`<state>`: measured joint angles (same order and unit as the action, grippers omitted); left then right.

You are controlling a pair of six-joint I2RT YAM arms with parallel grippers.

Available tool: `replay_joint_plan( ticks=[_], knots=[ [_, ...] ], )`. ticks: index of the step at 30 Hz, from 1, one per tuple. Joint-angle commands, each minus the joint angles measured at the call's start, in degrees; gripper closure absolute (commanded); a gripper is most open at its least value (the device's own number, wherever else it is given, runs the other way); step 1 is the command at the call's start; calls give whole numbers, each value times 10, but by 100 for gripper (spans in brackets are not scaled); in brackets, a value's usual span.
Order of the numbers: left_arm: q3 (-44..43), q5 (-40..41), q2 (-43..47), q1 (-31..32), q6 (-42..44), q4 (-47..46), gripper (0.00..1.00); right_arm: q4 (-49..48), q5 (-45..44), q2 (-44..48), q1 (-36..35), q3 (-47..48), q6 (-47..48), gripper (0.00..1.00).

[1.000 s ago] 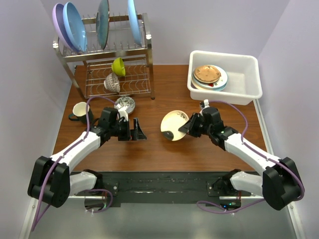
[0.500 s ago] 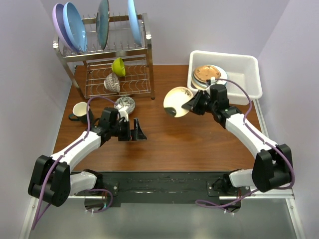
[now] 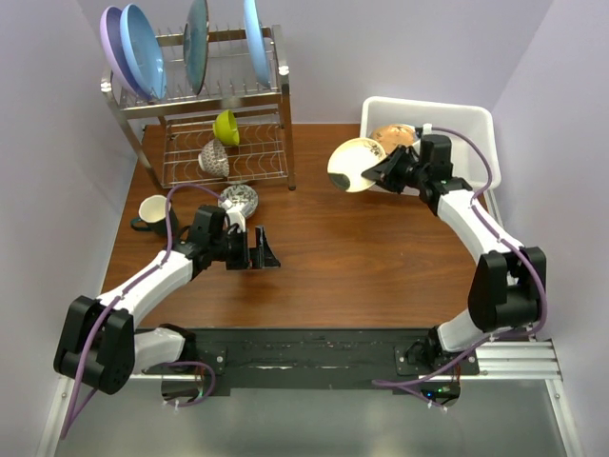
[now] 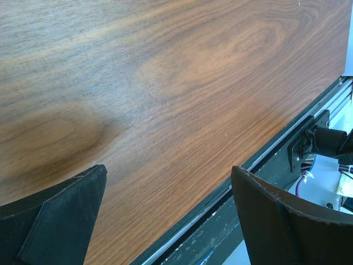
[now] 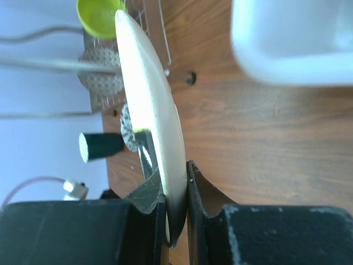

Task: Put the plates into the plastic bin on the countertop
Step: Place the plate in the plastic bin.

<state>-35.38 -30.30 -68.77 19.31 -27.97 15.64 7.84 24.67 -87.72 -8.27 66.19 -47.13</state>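
Note:
A cream plate (image 3: 355, 164) with a dark mark hangs tilted in the air just left of the white plastic bin (image 3: 476, 119). My right gripper (image 3: 378, 175) is shut on its rim. In the right wrist view the plate (image 5: 149, 94) stands edge-on, pinched between my right gripper's (image 5: 175, 172) two fingers, with the bin's wall (image 5: 292, 38) at upper right. A gold-tan plate (image 3: 395, 134) lies on others inside the bin, partly hidden by the arm. My left gripper (image 3: 262, 249) rests open over the countertop (image 3: 362, 257); its view shows wood and the countertop's dark front edge between the jaws of the left gripper (image 4: 168, 172).
A steel wire rack (image 3: 276, 95) at the back left holds blue and lilac plates (image 3: 143, 48), a lime-green bowl (image 3: 226, 127) and a patterned bowl (image 3: 214, 160). Another patterned bowl (image 3: 238, 198) and a dark mug (image 3: 152, 211) stand beside my left arm.
My right arm has lifted the cream plate from the middle of the countertop and carried it back and right to the bin's left edge. The left arm has not moved.

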Motion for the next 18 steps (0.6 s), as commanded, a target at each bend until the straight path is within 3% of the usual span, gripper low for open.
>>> replay_joint_plan(
  ticks=[1,18],
  knots=[
    [-13,-9,0,0,-3,-17,0,-58,53,-21,35,39,-48,100],
    [-16,-7,-9,1,4,-12,0,-98,92,-132,123,127,-131,100]
  ],
)
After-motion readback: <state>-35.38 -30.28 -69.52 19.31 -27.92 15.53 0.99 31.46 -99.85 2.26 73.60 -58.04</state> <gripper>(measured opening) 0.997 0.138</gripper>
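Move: The right hand holds the cream plate by its right rim, outside the bin's near left corner. The plastic bin's middle lies about 15 cm ahead of the right hand, 19 cm to its right and 15 cm below. The plate stack in the bin is some 14 cm ahead, 11 cm right and 16 cm below that hand. From the idle left hand, the bin's middle is roughly 32 cm ahead, 51 cm right and 4 cm lower. Forward and to the right in one steady, nearly level sweep, about 9 cm in all, the right arm carries the cream plate over the bin's near left corner towards the plate stack. On the way the wrist rolls some 12 degrees, left side rising, and swings slightly clockwise; the fingers keep their pinch on the rim. ##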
